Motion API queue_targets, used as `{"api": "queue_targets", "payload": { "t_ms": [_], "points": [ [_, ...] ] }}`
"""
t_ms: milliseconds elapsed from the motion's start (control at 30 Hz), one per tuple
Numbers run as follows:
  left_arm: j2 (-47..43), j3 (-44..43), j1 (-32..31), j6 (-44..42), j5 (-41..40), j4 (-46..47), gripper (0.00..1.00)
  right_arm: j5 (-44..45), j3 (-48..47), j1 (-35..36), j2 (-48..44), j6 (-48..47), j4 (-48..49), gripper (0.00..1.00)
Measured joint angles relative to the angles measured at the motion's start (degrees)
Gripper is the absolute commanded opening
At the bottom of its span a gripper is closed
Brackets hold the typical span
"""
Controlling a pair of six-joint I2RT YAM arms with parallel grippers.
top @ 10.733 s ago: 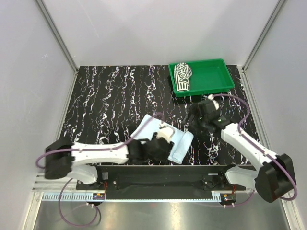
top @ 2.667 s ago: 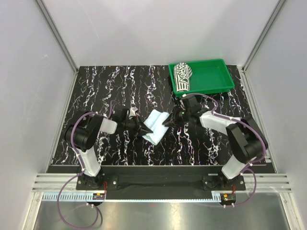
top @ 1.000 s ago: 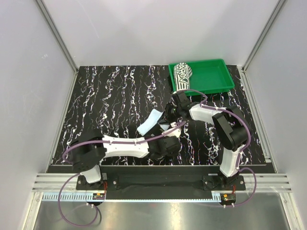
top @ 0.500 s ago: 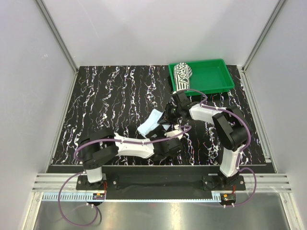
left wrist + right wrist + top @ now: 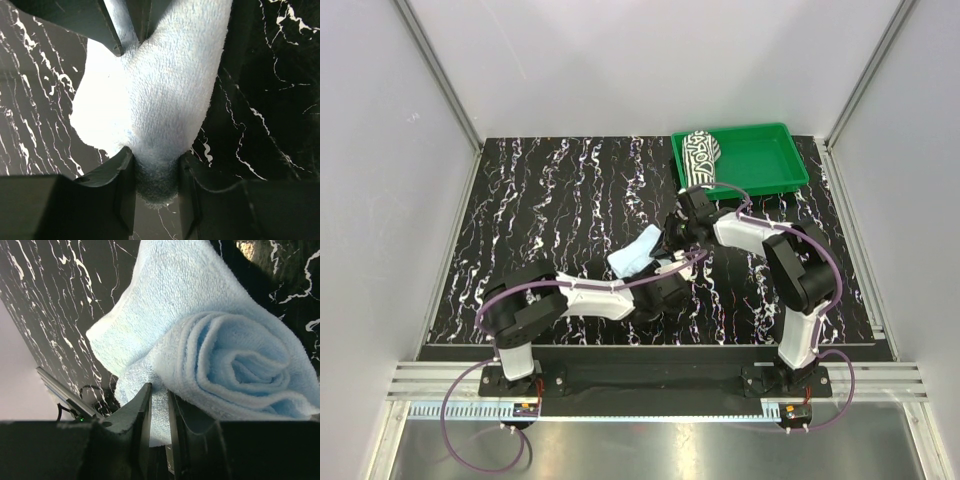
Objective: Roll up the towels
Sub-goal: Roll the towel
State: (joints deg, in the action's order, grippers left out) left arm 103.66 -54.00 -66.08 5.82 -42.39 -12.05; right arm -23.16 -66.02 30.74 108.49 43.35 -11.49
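Observation:
The pale blue towel [image 5: 636,251] lies partly rolled in the middle of the black marbled table. Its spiral roll [image 5: 235,365] fills the right wrist view. My right gripper [image 5: 673,240] [image 5: 159,392] is shut on a loose layer of that towel beside the roll. In the left wrist view, my left gripper [image 5: 665,268] [image 5: 156,159] pinches the towel's other end [image 5: 160,100] between both jaws. The striped towel [image 5: 700,160] lies rolled in the left end of the green tray [image 5: 760,165].
The green tray stands at the table's far right corner. Grey walls close off the left, the right and the back. The left arm stretches low across the near middle of the table [image 5: 520,210], and the right arm bends back over the right side.
My left gripper has moved up to the pale blue towel and closed on its end. The right gripper has kept its grip, and the towel has shifted a little away from the arms' bases.

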Motion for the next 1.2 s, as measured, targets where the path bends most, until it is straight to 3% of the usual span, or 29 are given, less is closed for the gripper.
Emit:
{"api": "queue_targets", "payload": {
  "t_ms": [100,267,333,433,567,767,1200],
  "points": [
    [-0.15,-0.63,0.81,-0.37,2.08,-0.44,0.22,1.25,-1.29,-0.13,0.00,-1.16,-2.82,0.39],
    [-0.70,-2.95,2.21,0.59,8.72,-1.20,0.21,6.05,-4.44,-2.21,-2.51,-3.34,-11.85,0.78],
    [-1.11,-3.48,2.40,1.51,11.23,-1.64,0.20,8.24,-4.48,-5.97,-5.38,-4.48,-15.78,0.83],
    [-1.68,-3.80,2.40,2.80,13.49,-2.86,0.20,12.94,-4.74,-15.54,-10.12,-6.14,-21.35,0.99],
    [-1.95,-4.74,2.51,4.57,16.13,-4.66,0.19,18.95,-7.30,-23.80,-15.28,-7.72,-27.69,1.00],
    [-3.50,-6.32,6.12,10.47,29.05,-5.81,0.23,21.14,-7.78,-23.98,-25.38,-8.39,-31.34,1.00],
    [-4.39,-3.93,25.90,25.77,69.13,-0.83,0.25,9.22,13.00,-23.91,-44.11,-5.03,-27.52,0.99]
  ]
}}
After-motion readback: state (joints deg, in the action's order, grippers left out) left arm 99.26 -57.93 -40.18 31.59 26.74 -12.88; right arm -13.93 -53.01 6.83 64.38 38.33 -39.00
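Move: The left hand already pinches the light-blue towel near its left end; the towel's middle is about 3 cm ahead and 3 cm to the right of that hand, at the same height. From the right hand, whose nearly shut fingers still hold its far side, that middle is some 4 cm back, 5 cm left and 2 cm below. The rolled striped towel is roughly 17 cm ahead and 7 cm right of the right hand, the green bin's middle 17 cm ahead and 16 cm right. Rightward and up, the right hand opens wide, lets go of the blue towel and sweeps about 23 cm clear of it, then draws back and sinks slightly. The left hand keeps its pinch, shifting 5 cm right and rising about 4 cm late on, while its wrist turns some 70 degrees, swinging the fingers from forward-down to right-down. ##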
